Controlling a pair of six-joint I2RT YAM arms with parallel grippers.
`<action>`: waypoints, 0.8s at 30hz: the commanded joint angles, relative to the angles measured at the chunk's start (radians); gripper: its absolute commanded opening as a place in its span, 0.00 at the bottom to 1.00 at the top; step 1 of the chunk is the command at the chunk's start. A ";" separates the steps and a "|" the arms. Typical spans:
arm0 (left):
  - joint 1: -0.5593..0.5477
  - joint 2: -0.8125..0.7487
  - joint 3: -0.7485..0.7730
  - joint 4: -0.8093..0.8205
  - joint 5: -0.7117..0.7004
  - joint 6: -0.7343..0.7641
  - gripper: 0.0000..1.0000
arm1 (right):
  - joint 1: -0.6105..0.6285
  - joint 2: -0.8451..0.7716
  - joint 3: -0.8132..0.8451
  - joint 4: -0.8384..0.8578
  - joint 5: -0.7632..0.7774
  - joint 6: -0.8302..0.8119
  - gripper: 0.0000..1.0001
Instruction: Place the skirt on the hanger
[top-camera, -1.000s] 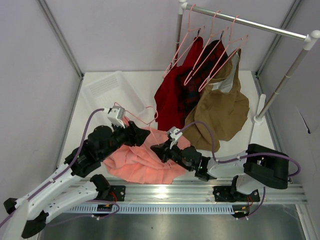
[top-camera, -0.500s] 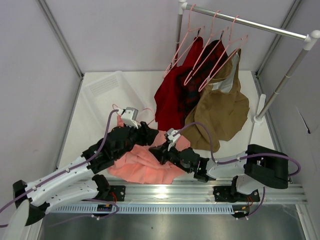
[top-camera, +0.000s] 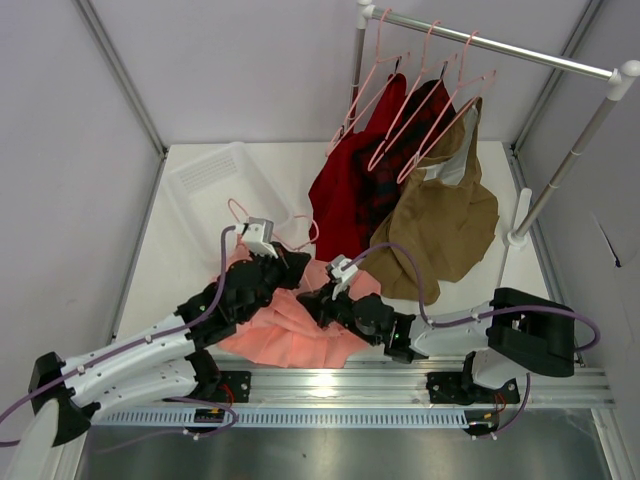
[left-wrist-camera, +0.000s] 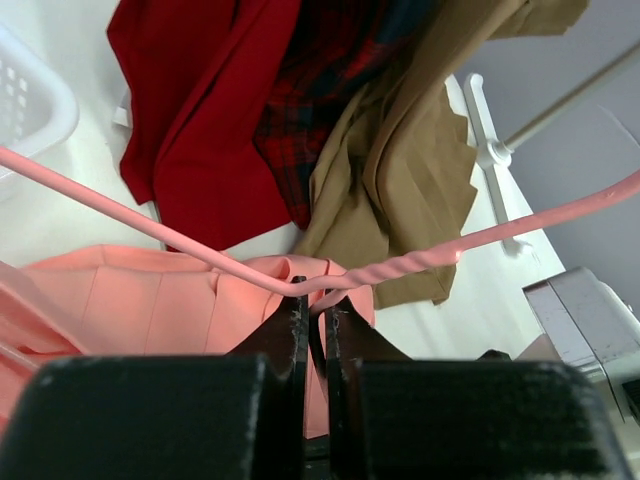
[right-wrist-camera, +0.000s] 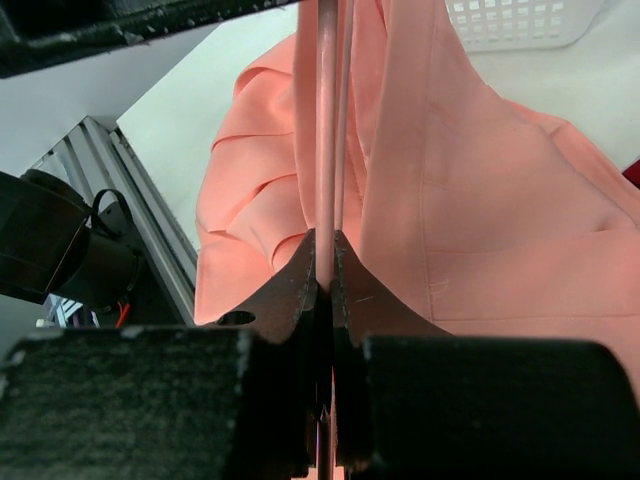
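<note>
The salmon-pink skirt (top-camera: 285, 335) lies crumpled on the table in front of both arm bases. The pale-pink hanger (top-camera: 237, 209) is held over it. In the left wrist view the hanger's wire (left-wrist-camera: 140, 225) runs in from the left, and its twisted neck (left-wrist-camera: 420, 262) goes off to the right. My left gripper (left-wrist-camera: 312, 298) is shut on the hanger where wire and neck meet, with the skirt (left-wrist-camera: 150, 305) just beneath. My right gripper (right-wrist-camera: 325, 262) is shut on a straight bar of the hanger (right-wrist-camera: 326, 120), with folds of skirt (right-wrist-camera: 480, 210) hanging beside it. Seen from above, both grippers (top-camera: 298, 263) (top-camera: 305, 302) meet over the skirt.
A white plastic basket (top-camera: 215, 178) stands at the back left. At the back right a silver rail (top-camera: 500, 45) carries a dark red garment (top-camera: 345, 195) and a tan-brown garment (top-camera: 445, 220) on pink hangers. Its post foot (top-camera: 518, 236) stands on the table at the right.
My left arm has reached right and forward over the skirt, and its gripper has gone from open to shut on the hanger. The right gripper has stayed shut, shifting slightly left.
</note>
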 joint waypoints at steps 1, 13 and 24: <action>-0.011 -0.030 -0.022 0.062 -0.058 0.006 0.00 | 0.008 -0.006 0.070 -0.053 0.015 0.025 0.00; -0.008 -0.105 -0.040 0.051 -0.174 0.064 0.00 | 0.010 -0.313 0.098 -0.592 0.013 0.116 0.49; 0.027 -0.239 -0.042 -0.064 -0.135 0.045 0.00 | 0.010 -0.525 0.081 -1.017 0.116 0.124 0.60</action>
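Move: Just below its hook, the left hand already grips the hanger; the skirt's middle lies roughly 20 cm under that hand, 1 cm back and level sideways. From the left hand, the white basket is centred about 32 cm ahead and 18 cm left, the red garment about 30 cm ahead and 13 cm right. The right hand still pinches the hanger's lower part, the skirt's middle some 4 cm ahead and 14 cm below. Letting go of the hanger's lower part, the right hand opens to over half its range and draws off about 9 cm to the right and slightly back, arcing up over the skirt and then partly sinking, its fingers tipping downward some 15 degrees. The left keeps its grip below the hook and carries the hanger about 5 cm left and a little up, turning slightly counter-clockwise. ##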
